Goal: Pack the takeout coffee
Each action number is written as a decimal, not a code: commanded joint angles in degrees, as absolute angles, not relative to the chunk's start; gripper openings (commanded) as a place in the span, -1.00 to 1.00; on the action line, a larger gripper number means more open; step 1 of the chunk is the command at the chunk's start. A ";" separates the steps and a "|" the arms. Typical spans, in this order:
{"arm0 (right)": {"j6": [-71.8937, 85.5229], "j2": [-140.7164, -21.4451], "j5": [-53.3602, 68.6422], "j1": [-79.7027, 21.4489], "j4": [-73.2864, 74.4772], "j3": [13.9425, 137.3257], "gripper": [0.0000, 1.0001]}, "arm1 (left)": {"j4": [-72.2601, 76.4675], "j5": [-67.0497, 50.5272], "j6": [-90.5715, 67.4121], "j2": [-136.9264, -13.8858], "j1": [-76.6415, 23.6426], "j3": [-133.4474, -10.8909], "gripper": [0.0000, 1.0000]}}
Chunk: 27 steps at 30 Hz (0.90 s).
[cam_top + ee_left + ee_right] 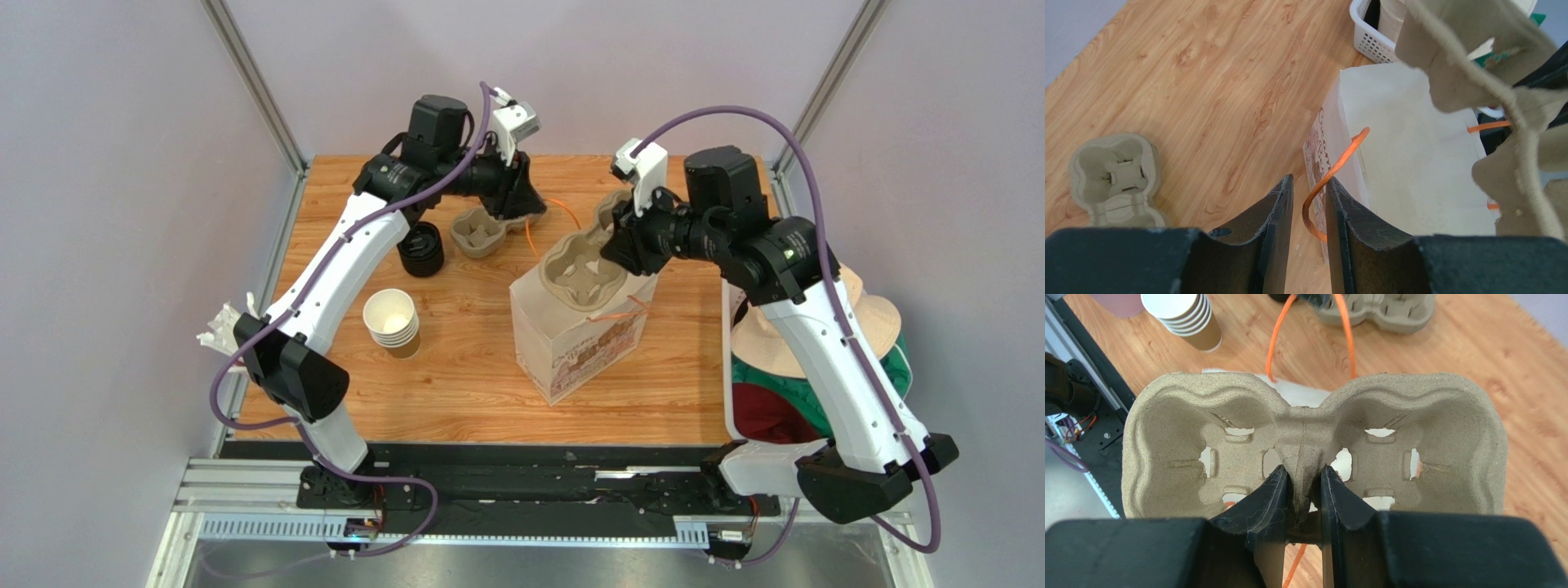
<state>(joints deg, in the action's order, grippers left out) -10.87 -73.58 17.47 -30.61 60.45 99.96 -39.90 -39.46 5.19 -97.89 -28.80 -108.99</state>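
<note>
No lidded takeout coffee is in view. A white paper bag stands open mid-table; its inside shows in the left wrist view. My left gripper is part open around the bag's orange handle at the far side. My right gripper is shut on the middle ridge of an empty pulp cup carrier. It holds the carrier level just above the bag's mouth.
A second pulp carrier lies by the left gripper. A stack of black lids and a stack of lidless brown cups stand to the left. A white basket holding hats sits at the right edge.
</note>
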 commanded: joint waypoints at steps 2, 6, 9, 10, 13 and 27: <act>-7.65 -72.68 15.65 -31.90 57.57 95.29 -0.51 | -35.77 -38.32 2.81 -94.92 -28.92 -107.93 -0.30; -6.51 -74.00 14.85 -32.25 56.69 94.92 -0.51 | -35.51 -38.58 2.20 -95.19 -28.92 -107.84 -0.30; -5.54 -74.71 14.15 -32.69 56.43 94.57 -0.51 | -35.33 -38.41 1.93 -95.10 -28.92 -107.75 -0.30; -5.28 -74.79 13.80 -32.87 56.51 94.48 -0.51 | -35.33 -38.23 1.76 -95.01 -28.92 -107.58 -0.30; -5.10 -74.53 12.84 -33.40 55.99 92.56 -0.51 | -34.28 -37.62 1.41 -94.49 -28.92 -106.70 -0.30; -4.31 -72.69 11.78 -35.24 54.76 90.54 -0.51 | -32.70 -32.96 -1.04 -95.45 -28.92 -106.08 -0.37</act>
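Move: From the right hand, which already grips the pulp cup carrier by its middle bridge, the paper bag's open mouth lies some 4 cm left and about 7 cm below, level with it fore and aft. The bag handle in the left fingers is roughly 9 cm ahead and 11 cm left, 2 cm lower. A second carrier is on the table about 21 cm ahead, 19 cm left and 28 cm down. From the left hand, the mouth lies some 8 cm back, 7 cm right and 5 cm down. Downwards, mostly in the first and later parts with a slower stretch between, the right hand lowers the carrier about 6 cm towards the bag's open mouth, easing slightly left while the fingers tip some 10 degrees further down and keep their grip. The left hand keeps the orange handle pinched beside the bag, creeping about 2 cm forward and turning slightly counter-clockwise. ##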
